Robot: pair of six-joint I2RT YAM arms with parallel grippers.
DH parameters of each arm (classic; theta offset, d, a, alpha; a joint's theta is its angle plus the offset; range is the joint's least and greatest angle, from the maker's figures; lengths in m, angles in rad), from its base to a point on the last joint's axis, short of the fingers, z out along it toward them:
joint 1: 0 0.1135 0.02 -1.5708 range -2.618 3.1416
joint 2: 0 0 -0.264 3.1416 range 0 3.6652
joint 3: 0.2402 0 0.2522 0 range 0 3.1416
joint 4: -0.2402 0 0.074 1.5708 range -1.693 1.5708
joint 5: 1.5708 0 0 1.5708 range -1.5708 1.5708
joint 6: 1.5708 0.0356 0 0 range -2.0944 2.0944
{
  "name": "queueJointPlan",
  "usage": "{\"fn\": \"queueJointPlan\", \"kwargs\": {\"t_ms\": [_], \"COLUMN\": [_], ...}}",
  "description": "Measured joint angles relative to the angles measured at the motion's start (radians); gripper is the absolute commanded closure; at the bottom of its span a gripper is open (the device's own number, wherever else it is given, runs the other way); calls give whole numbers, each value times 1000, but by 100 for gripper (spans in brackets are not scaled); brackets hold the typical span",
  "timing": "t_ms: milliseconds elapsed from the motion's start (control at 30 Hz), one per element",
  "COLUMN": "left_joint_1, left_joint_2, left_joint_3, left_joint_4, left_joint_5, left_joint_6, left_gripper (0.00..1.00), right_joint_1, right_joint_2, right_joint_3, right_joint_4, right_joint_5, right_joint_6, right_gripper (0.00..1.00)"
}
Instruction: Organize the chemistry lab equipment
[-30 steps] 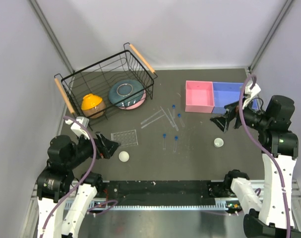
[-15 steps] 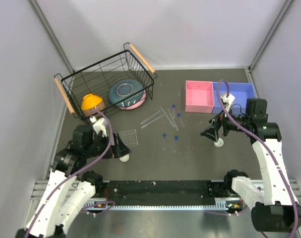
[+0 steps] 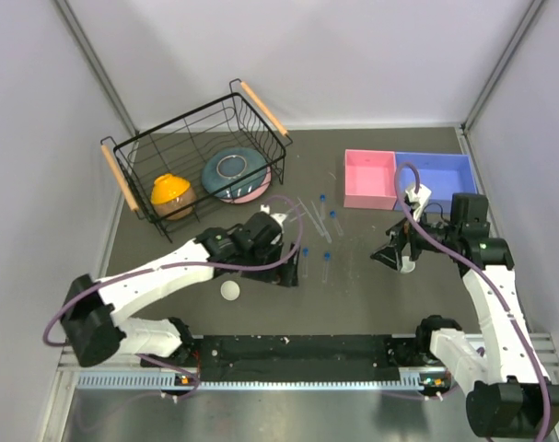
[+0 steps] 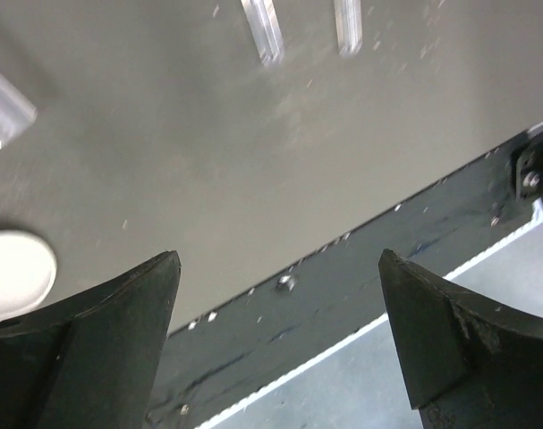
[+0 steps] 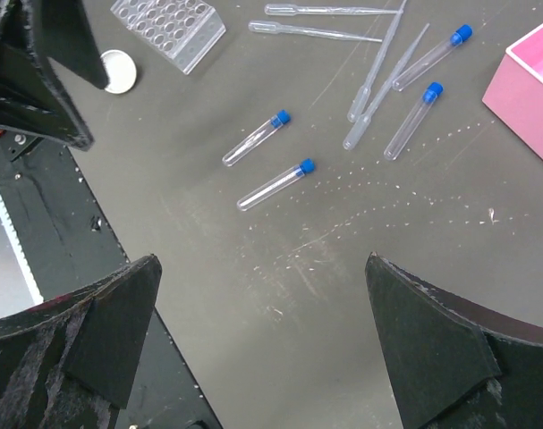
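Note:
Two blue-capped tubes (image 3: pixel 304 261) (image 3: pixel 325 267) lie mid-table, and two more (image 3: pixel 322 201) lie farther back beside thin clear rods (image 3: pixel 284 221). My left gripper (image 3: pixel 290 273) hovers open and empty just left of the near tubes, its arm covering the tube rack from above. The right wrist view shows the rack (image 5: pixel 168 27), a white cup (image 5: pixel 119 70), tubes (image 5: pixel 256 138) and rods (image 5: pixel 325 11). One white cup (image 3: pixel 229 290) sits near the front left. My right gripper (image 3: pixel 386 256) is open and empty beside the other white cup (image 3: pixel 407 267).
A black wire basket (image 3: pixel 132 152) at the back left holds an orange bowl (image 3: pixel 172 193) and a teal-pink bowl (image 3: pixel 235 173). A pink bin (image 3: pixel 369 179) and a blue bin (image 3: pixel 436 173) stand at the back right. The black base rail (image 3: pixel 297 350) runs along the near edge.
My left arm has swung from the front left out to the middle and now covers the rack. My right gripper has come in and down beside the right cup.

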Motion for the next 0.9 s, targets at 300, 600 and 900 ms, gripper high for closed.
{"fn": "queueJointPlan", "kwargs": {"t_ms": [300,600,900], "left_joint_1": [-5,-5,-5], "left_joint_2": [262,416,616], "left_joint_3": [130,217,410], "left_joint_4": [165,190,84], "left_joint_5": [-23,-76,-165], "left_joint_6": [-5,-9,0], "left_gripper": [7,14,26], "right_joint_1": [-55,-124,-125], "right_joint_2": [-56,-19,-11], "right_joint_3": [-97,-156,-157], "right_joint_4": [124,267,309], "right_joint_5": [4,62,87], "right_joint_6": [83,216,243], "right_gripper": [1,1,1]}}
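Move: The nearer-left blue-capped tube lies about 12 cm ahead of the left hand, 9 cm to its right and 12 cm below. Its twin is 5 cm farther right; the clear rack sits 2 cm ahead of it and 19 cm left, the white lid 7 cm back from it and 19 cm left. From the right hand that same tube is some 9 cm ahead, 17 cm left and 20 cm below, and the white cup 9 cm ahead, 8 cm right. Bring the left gripper forward and right, about 10 and 8 cm, to the nearer-left capped tube, sinking some 6 cm mainly in the later part. Swing its fingers roughly 10 degrees closer to vertical and narrow them by about a quarter, touching nothing yet. Meanwhile ease the open right gripper forward and right about 5 cm, slightly down, turning it some 15 degrees clockwise. ##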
